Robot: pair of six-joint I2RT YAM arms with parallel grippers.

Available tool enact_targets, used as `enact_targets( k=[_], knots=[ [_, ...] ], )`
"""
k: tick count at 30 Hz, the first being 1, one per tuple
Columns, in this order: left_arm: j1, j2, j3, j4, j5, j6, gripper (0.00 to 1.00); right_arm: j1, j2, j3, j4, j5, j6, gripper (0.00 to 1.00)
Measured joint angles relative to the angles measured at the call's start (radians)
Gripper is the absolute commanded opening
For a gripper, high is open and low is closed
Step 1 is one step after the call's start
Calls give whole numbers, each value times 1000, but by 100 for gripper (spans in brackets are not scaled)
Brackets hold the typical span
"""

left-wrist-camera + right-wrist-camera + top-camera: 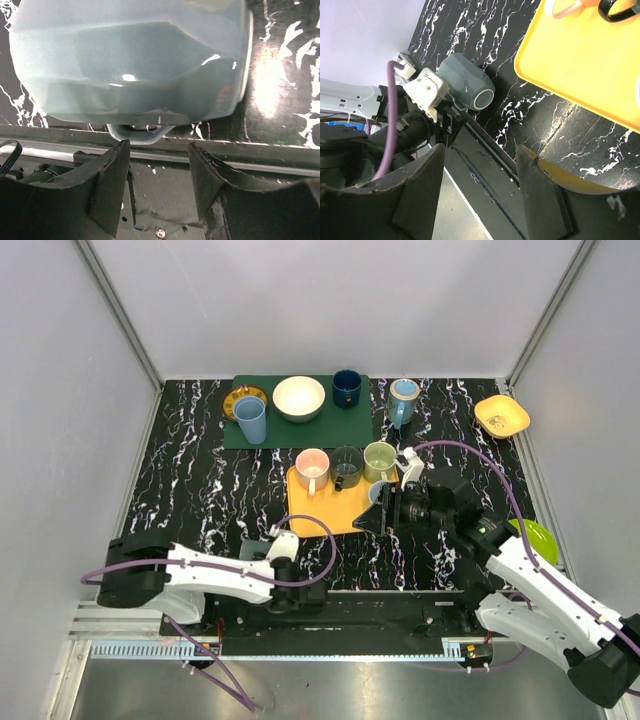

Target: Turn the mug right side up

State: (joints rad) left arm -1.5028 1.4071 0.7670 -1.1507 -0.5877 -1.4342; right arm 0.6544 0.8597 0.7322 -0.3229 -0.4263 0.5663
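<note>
A grey-blue mug (pixel 130 60) lies on its side on the black marble table, close to the near edge. Its handle (pixel 140 132) points down toward my left gripper (pixel 157 147). That gripper is open and empty, with a finger on either side just below the handle and not touching it. The mug also shows in the right wrist view (pixel 465 85), next to the left wrist. In the top view the left gripper (pixel 303 590) partly hides the mug. My right gripper (pixel 480 150) is open and empty, and hovers by the yellow tray's near right corner (pixel 375 515).
The yellow tray (pixel 325 508) holds a pink mug (pixel 312 468), a dark mug (pixel 346 465) and a green mug (pixel 380 460). A green mat (pixel 300 428) at the back holds a blue cup, a white bowl and a navy mug. A yellow bowl (pixel 502 416) and a green plate (pixel 532 538) are on the right.
</note>
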Motion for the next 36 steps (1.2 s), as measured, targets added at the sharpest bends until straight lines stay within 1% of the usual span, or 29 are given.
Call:
enact_targets(
  k=[7, 12, 14, 15, 16, 19, 20, 23, 26, 28, 29, 32, 36],
  knots=[
    [-5, 118, -19, 26, -58, -69, 53, 0, -11, 0, -23, 10, -4, 65],
    [-7, 208, 15, 5, -123, -78, 52, 0, -11, 0, -24, 16, -5, 65],
    [-7, 234, 26, 1, -144, -78, 50, 0, -11, 0, -25, 16, -5, 65],
    [-7, 241, 26, 3, -155, -79, 47, 0, -11, 0, -26, 16, -5, 65],
    [-7, 246, 25, 5, -162, -79, 42, 0, -12, 0, -27, 16, -5, 65],
    [-4, 245, 14, 32, -175, -82, 33, 0, -13, 0, -34, 16, -5, 65],
    [-3, 244, 8, 45, -180, -81, 28, 0, -13, 0, -39, 17, -5, 65],
    [0, 240, -13, 68, -198, -73, 23, 0, -14, 0, -46, 17, -5, 65],
    [4, 237, -35, 87, -216, -57, 15, 0, -15, 0, -50, 17, -5, 65],
    [4, 237, -47, 96, -227, -50, 7, 0, -15, 0, -50, 17, -5, 65],
    [5, 237, -55, 100, -233, -45, 0, 0, -15, 0, -50, 17, -5, 65],
    [5, 229, -82, 114, -252, -43, 0, 0, -15, 0, -53, 17, -4, 64],
    [5, 139, -138, 143, -255, -66, 0, 0, -15, 0, -67, 17, -4, 64]
  ],
)
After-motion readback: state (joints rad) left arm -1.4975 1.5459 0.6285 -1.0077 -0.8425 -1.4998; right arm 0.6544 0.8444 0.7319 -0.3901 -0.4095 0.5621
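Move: The left hand hangs open just behind the lying mug's handle, which is about 3 cm ahead, 1 cm to the left and 2 cm lower; the mug's middle is some 6 cm ahead and 1 cm to the left, a little lower. The tray's middle lies about 20 cm ahead and 18 cm to the right, the pink mug about 26 cm ahead and 10 cm to the right. From the right hand the lying mug is some 24 cm left, 4 cm back and 20 cm down. Forward and down, the left hand works in towards the lying mug's handle, sinking first and then reaching on, about 4 cm forward and 3 cm lower, with a late slide of some 2 cm left. Its fingers tilt up and outward by roughly 15 degrees, then close almost fully, ending with the handle pinched between the tips. ##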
